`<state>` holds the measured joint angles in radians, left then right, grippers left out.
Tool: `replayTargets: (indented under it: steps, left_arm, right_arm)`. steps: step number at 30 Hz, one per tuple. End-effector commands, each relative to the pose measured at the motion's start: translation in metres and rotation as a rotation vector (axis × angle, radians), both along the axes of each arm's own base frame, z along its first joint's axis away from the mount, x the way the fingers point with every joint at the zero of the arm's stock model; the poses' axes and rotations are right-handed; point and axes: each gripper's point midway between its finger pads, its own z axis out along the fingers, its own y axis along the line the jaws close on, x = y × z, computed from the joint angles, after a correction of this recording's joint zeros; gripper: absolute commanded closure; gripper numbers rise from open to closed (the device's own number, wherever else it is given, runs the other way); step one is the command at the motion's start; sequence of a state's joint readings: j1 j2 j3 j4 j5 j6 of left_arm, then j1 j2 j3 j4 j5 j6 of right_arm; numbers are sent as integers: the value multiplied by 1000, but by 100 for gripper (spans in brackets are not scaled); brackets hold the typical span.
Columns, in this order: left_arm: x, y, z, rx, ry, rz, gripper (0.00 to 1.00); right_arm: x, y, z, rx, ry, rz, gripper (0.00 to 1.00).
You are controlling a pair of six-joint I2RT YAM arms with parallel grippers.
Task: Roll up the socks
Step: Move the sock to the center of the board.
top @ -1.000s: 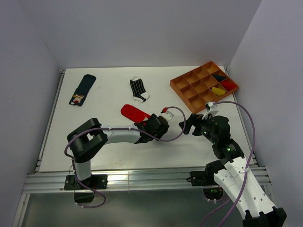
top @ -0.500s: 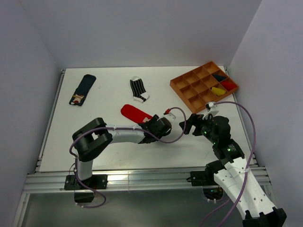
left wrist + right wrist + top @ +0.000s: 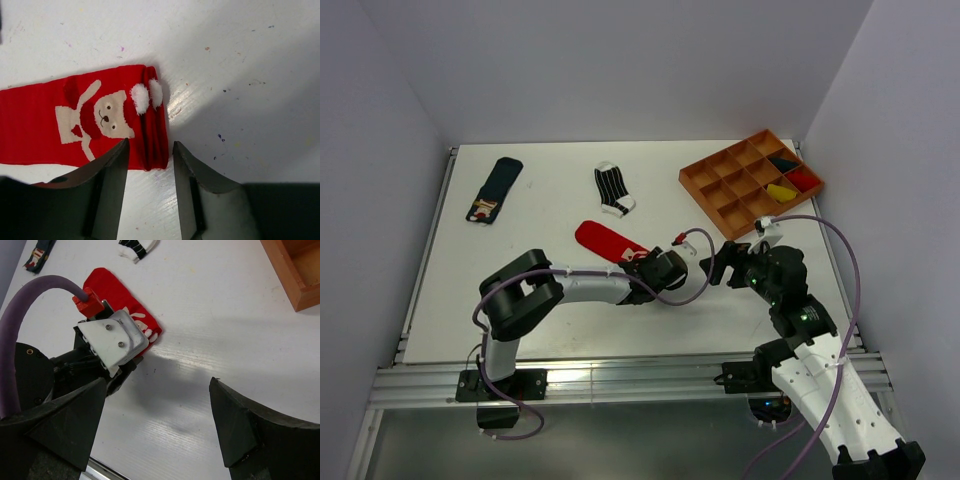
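Observation:
The red sock with a white cartoon figure lies flat, its cuff end folded over at the right. My left gripper is open. Its two fingers straddle the lower corner of that folded end, with bare table showing between them. In the top view the red sock sits mid-table with the left gripper at its near right end. The navy sock and the striped sock lie flat further back. My right gripper hangs wide open over bare table, just right of the left wrist.
An orange compartment tray stands at the back right, with yellow, red and dark bundles in its far cells. Its corner shows in the right wrist view. Both arms are close together near the table's middle front.
The left gripper has slid a little to the right along the red sock's end, and its jaws have narrowed. The right arm has not moved.

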<state>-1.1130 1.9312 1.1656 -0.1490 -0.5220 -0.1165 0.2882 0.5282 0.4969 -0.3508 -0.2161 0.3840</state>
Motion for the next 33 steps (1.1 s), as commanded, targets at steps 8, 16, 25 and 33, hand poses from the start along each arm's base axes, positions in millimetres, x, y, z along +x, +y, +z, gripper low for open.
replayTargets:
  steps: [8,16,25,33]
  left_arm:
    - [-3,-8,-5,40,-23,-30,69]
    - [-3,-14,3,-71,18,-2,100]
    - [-4,-16,38,-499,274,110,100]
    - [4,5,30,-801,529,275,100]
  right_arm:
    - [0,7,10,26,-43,36,9]
    - [-1,15,11,44,-50,80,10]
    - [8,26,4,107,-24,91,11]
    - [26,40,-18,142,76,44,15]
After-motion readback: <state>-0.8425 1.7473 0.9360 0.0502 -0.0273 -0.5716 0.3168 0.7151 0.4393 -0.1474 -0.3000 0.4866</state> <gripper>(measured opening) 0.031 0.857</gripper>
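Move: The red sock runs away forward and left from the left hand: its middle lies about 8 cm ahead, 9 cm to the left and 2 cm lower, its bear-faced end reaching back to the half-open fingers. The striped sock is some 28 cm ahead of this hand and 9 cm left; the wooden tray 29 cm ahead and 29 cm right. From the right hand, the red sock's middle is about 13 cm ahead, 24 cm left and 16 cm down. The red sock's near corner, at the bear-faced end, gets pinched as the left fingers shut almost in place. The left hand then rises and eases left roughly 2 cm, its wrist rolling left side down and tipping, some 45 degrees altogether. Late on, the wide-open right hand starts left and down towards the sock, about 4 cm with a little forward. ##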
